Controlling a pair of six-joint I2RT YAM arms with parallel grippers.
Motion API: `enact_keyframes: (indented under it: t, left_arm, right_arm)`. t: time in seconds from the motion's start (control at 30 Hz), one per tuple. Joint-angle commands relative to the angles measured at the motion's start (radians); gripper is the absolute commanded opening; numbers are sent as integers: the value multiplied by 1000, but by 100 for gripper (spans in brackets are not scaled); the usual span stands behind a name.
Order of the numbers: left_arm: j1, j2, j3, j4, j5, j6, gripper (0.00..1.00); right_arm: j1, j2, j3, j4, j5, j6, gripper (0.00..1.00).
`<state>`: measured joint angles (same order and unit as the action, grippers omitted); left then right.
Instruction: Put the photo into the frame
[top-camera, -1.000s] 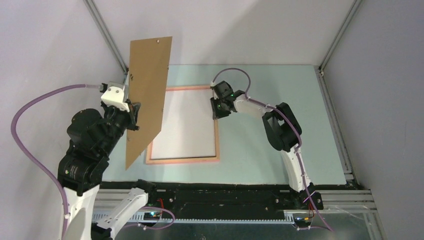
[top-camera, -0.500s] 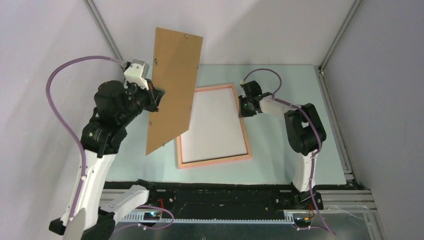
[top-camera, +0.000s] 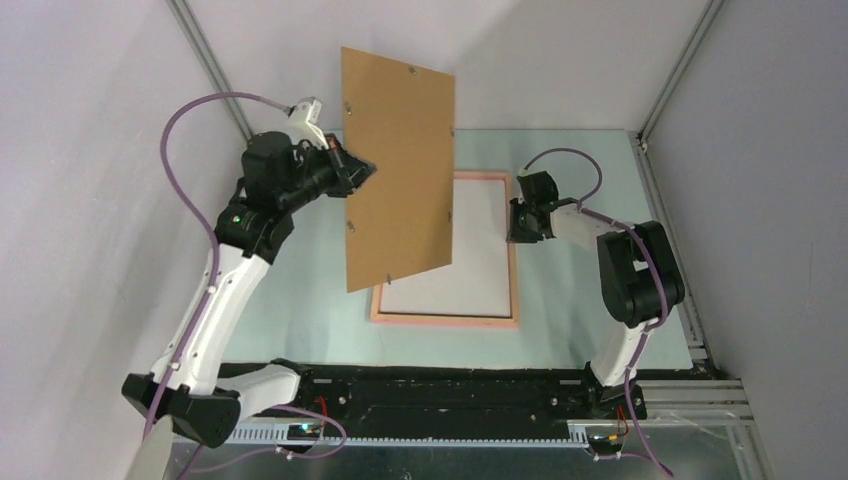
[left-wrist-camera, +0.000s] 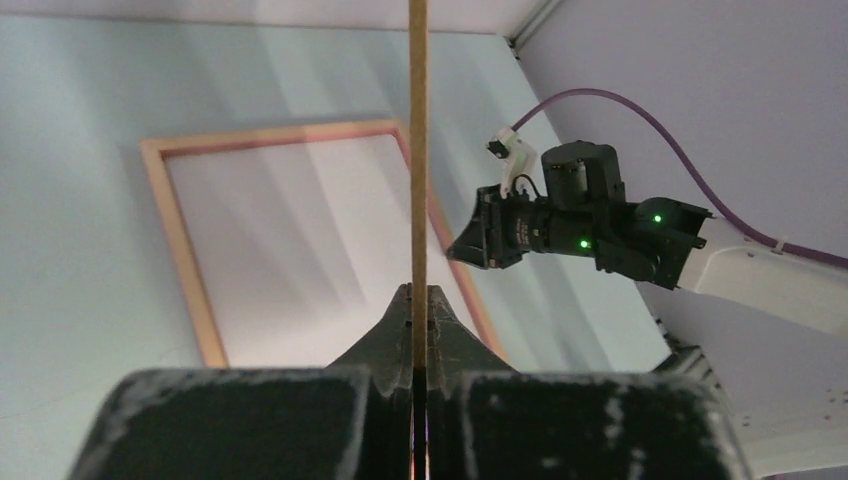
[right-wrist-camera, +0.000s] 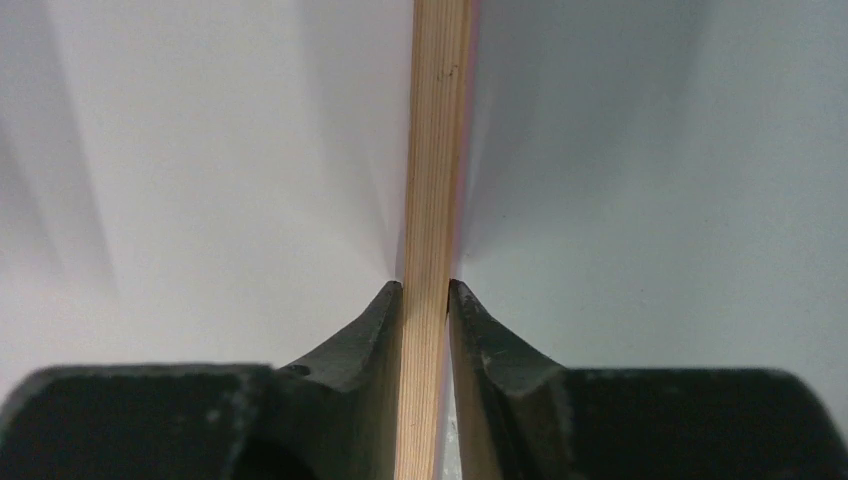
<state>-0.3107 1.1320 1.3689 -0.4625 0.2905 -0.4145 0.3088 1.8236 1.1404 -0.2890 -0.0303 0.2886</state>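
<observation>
The salmon frame lies flat on the pale green table. Inside it a white sheet fills the opening: the photo, white back up. My right gripper is shut on the frame's right rail; in the right wrist view both fingers of that gripper press the wooden rail. My left gripper is shut on the left edge of a brown backing board, held up on edge above the frame's left part. In the left wrist view the left gripper pinches the thin board, with the frame below.
Grey walls close in on three sides, with metal posts in the back corners. A black rail with the arm bases runs along the near edge. The right arm's elbow stands right of the frame.
The right gripper has dragged the frame with the photo to the right and closed tighter on its rail. The left arm has swung the backing board right, over the frame.
</observation>
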Motion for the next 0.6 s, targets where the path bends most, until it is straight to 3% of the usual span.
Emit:
enact_keyframes:
  t: [0.0,0.1,0.27,0.57]
  left_arm:
    - [6,18,-10,213,104,-121,0]
    - [6,40,-23,238,124,-130,0]
    - [7,60,-49,283,157,-139,0]
    - [11,106,-128,415,230,-226,0]
  right_arm:
    - [-18,-73,-11,56,5,3,31]
    - [-32,-86,-11,58,-7,-4,51]
    - [-47,-125,-11,53,-21,-26,66]
    - [-111,-239,-11,56,-76,-61,74]
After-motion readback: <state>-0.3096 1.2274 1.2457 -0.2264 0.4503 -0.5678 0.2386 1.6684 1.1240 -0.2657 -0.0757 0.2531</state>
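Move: The left hand holds the brown board by its left edge, high over the table. The frame, with the photo in it, has its centre about 14 cm to this hand's right, 4 cm ahead and 36 cm below. The right hand is on the frame's right rail, right at its fingertips; from there the frame's centre lies some 16 cm to the left and 1 cm back. The right hand opens its fingers and lets go of the frame's right rail, then lifts about 6 cm straight up and away with a slight drift to the right, tipping its fingers some 10 degrees outward. Meanwhile the left hand keeps its pinch on the board and carries it about 4 cm to the right, a little down and forward over the frame, rolling its left side down and turning clockwise by roughly 10 degrees. ##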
